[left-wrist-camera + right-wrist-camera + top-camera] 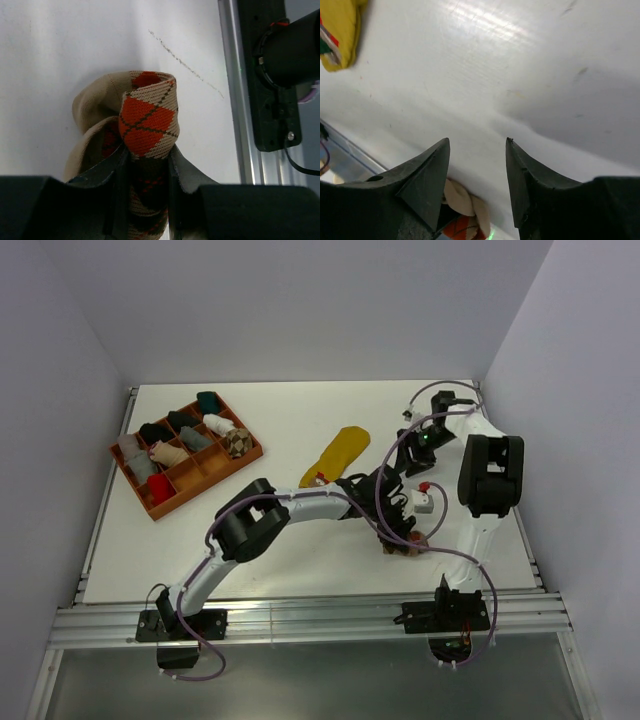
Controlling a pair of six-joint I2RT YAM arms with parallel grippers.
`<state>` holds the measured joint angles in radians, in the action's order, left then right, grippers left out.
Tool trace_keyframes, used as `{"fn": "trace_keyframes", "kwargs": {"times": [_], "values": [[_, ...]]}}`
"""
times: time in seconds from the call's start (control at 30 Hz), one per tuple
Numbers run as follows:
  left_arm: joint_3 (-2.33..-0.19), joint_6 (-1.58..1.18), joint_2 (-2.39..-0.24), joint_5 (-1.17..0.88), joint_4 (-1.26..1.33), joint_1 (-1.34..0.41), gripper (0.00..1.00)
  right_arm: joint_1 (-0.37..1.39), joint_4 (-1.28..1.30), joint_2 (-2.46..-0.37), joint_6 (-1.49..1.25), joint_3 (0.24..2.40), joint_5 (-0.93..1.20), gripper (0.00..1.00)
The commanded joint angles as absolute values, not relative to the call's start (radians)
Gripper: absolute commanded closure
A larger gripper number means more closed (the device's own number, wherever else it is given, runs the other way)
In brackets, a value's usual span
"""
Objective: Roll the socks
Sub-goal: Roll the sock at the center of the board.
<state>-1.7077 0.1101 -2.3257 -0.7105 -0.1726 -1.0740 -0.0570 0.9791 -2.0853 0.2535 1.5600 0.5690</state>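
Observation:
An orange-brown-cream argyle sock [148, 117] is folded into a loose bundle on the white table. My left gripper [146, 175] is shut on it, with the knit pinched between both fingers. In the top view this sock [403, 546] lies near the front right, under the left gripper [397, 534]. A mustard yellow sock [340, 453] lies flat mid-table, and its red-labelled end [337, 35] shows in the right wrist view. My right gripper [477, 145] hovers open over bare table behind the argyle sock [462, 220], holding nothing. A brown-and-cream argyle bundle [237, 442] sits in the tray.
An orange compartment tray [152, 502] at the back left holds several small bundles in black, grey, white, teal and red. The metal rail [240, 100] and the right arm's black base [275, 75] are close to the held sock. Grey walls enclose the table.

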Motion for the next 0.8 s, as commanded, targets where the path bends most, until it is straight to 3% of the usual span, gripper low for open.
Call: {"fn": "trace_keyframes", "kwargs": {"times": [0.0, 0.2, 0.53, 0.77], "values": [[-1.640, 0.019, -2.454, -0.746, -0.403, -1.069, 1.00, -0.113, 0.884, -2.003, 0.218, 1.609, 0.558, 0.44], [-1.615, -0.066, -2.483, -0.771, -0.377, -1.034, 1.00, -0.260, 0.874, -1.942, 0.228, 1.602, 0.686, 0.43], [-1.658, -0.124, -2.536, -0.808, -0.439, -0.963, 1.00, -0.296, 0.831, -1.701, 0.393, 1.358, 0.744, 0.46], [-1.749, -0.152, -2.612, -0.868, -0.515, -0.904, 1.00, -0.305, 0.922, -1.549, 0.740, 1.237, 0.807, 0.46]]}}
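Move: The argyle sock is already gripped, bunched between the left hand's fingers, its middle about 2 cm to that hand's left, 1 cm nearer the base and 1 cm lower. From the empty, open right hand it lies some 20 cm back, 2 cm left and 3 cm below. The yellow sock lies about 24 cm ahead and 16 cm left of the left hand, 2 cm below it. The argyle sock stays pinched in the left fingers and is turned by them: the left wrist twists some 25 degrees, its fingertips swinging back towards the base and flatter, while the hand creeps left and a little forward at an even height. The open right hand swings right and forward, then back and slightly left, rising steadily by about 9 cm to stay clear, fingers tipping forward. ##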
